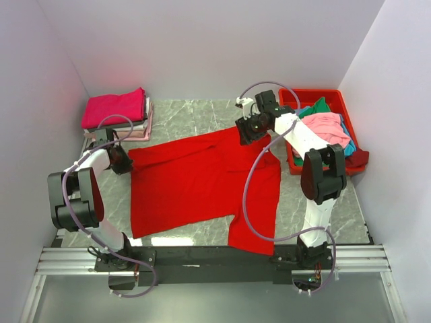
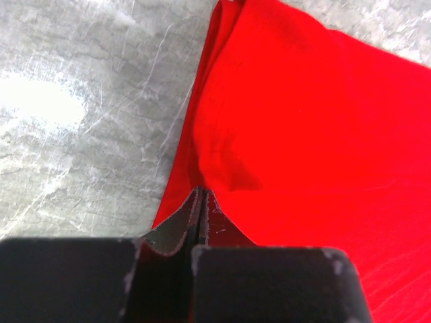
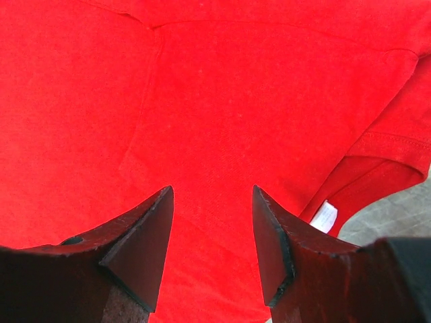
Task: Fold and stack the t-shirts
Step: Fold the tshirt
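A large red t-shirt (image 1: 195, 185) lies spread on the marble table, one sleeve toward the near right. My left gripper (image 1: 124, 161) is at the shirt's left edge; in the left wrist view its jaws (image 2: 202, 193) are pressed together on a puckered bit of the red cloth (image 2: 303, 121). My right gripper (image 1: 246, 131) hovers over the shirt's far right part. In the right wrist view it stands open (image 3: 212, 195) above flat red cloth (image 3: 236, 87), with nothing between the fingers. A white label (image 3: 324, 217) shows at a fold. Folded t-shirts, magenta on top (image 1: 118, 108), are stacked at the far left.
A red plastic bin (image 1: 316, 94) at the far right holds loose pink (image 1: 326, 128), green (image 1: 316, 108) and teal shirts. White walls close in the table on three sides. Bare marble (image 2: 87, 121) shows left of the red shirt.
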You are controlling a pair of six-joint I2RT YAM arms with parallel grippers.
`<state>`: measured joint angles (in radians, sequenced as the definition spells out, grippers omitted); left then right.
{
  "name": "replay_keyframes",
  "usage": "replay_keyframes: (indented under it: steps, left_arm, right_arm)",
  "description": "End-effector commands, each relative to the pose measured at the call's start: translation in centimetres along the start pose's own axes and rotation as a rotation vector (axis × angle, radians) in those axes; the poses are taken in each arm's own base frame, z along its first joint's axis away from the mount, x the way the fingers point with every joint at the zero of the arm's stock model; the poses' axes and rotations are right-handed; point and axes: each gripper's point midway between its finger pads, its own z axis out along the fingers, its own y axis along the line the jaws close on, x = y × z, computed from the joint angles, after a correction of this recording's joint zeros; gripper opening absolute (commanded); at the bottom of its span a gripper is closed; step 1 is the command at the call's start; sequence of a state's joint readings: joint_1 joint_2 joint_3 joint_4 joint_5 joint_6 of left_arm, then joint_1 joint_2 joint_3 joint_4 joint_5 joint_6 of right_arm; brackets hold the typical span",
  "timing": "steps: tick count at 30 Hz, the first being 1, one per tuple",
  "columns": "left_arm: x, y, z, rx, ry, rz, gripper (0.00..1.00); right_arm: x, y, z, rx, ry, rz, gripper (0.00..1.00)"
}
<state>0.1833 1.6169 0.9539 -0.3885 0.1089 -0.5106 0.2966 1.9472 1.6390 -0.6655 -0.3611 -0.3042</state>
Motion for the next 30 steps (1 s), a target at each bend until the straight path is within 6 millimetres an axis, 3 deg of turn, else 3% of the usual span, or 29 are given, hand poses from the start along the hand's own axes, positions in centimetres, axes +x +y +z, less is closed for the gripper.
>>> replay_keyframes:
  steps: [1,7,18,21,22,23,30]
  left_arm:
    - [-0.2,-0.3,-1.1,0.012,-0.010,0.030,0.00]
    - [0.3,0.5,-2.0,-0.016,-0.027,0.043,0.00]
    - [0.5,1.2,-1.8,-0.047,-0.020,0.057,0.00]
    - [-0.2,0.8,-2.5,-0.036,-0.057,0.036,0.21]
    - [-0.2,0.7,-2.7,-0.029,-0.062,0.033,0.32]
    - [-0.5,0.5,-2.8,-0.021,-0.072,0.028,0.36]
    - [-1.4,-0.1,-1.8,-0.014,-0.065,0.000,0.40]
  right_arm:
    - [-2.0,0.5,-2.7,0.008,-0.083,-0.027,0.57]
    - [-2.3,0.6,-3.0,0.005,-0.092,-0.031,0.57]
    - [-1.7,1.1,-3.2,-0.011,-0.082,-0.033,0.58]
    - [-1.5,1.3,-2.9,-0.023,-0.077,-0.031,0.58]
    - [-1.4,1.3,-2.9,-0.023,-0.077,-0.030,0.58]
    - [-1.4,1.3,-2.9,-0.023,-0.079,-0.029,0.58]
    - [-1.3,1.3,-2.7,-0.029,-0.076,-0.026,0.58]
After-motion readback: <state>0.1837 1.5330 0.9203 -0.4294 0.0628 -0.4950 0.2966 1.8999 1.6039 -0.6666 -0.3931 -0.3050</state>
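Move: The left hand's shut fingertips are at the t-shirt's left edge, about 1 cm to their right and 1 cm below. The shirt's far left corner is some 6 cm ahead, level sideways, and the shirt stack about 17 cm ahead and 4 cm left. From the right hand, that left edge lies some 37 cm left, 9 cm back and 7 cm lower. The left hand draws its shut fingers back about 2 cm along the shirt's left edge, opens and lifts 1 cm. ##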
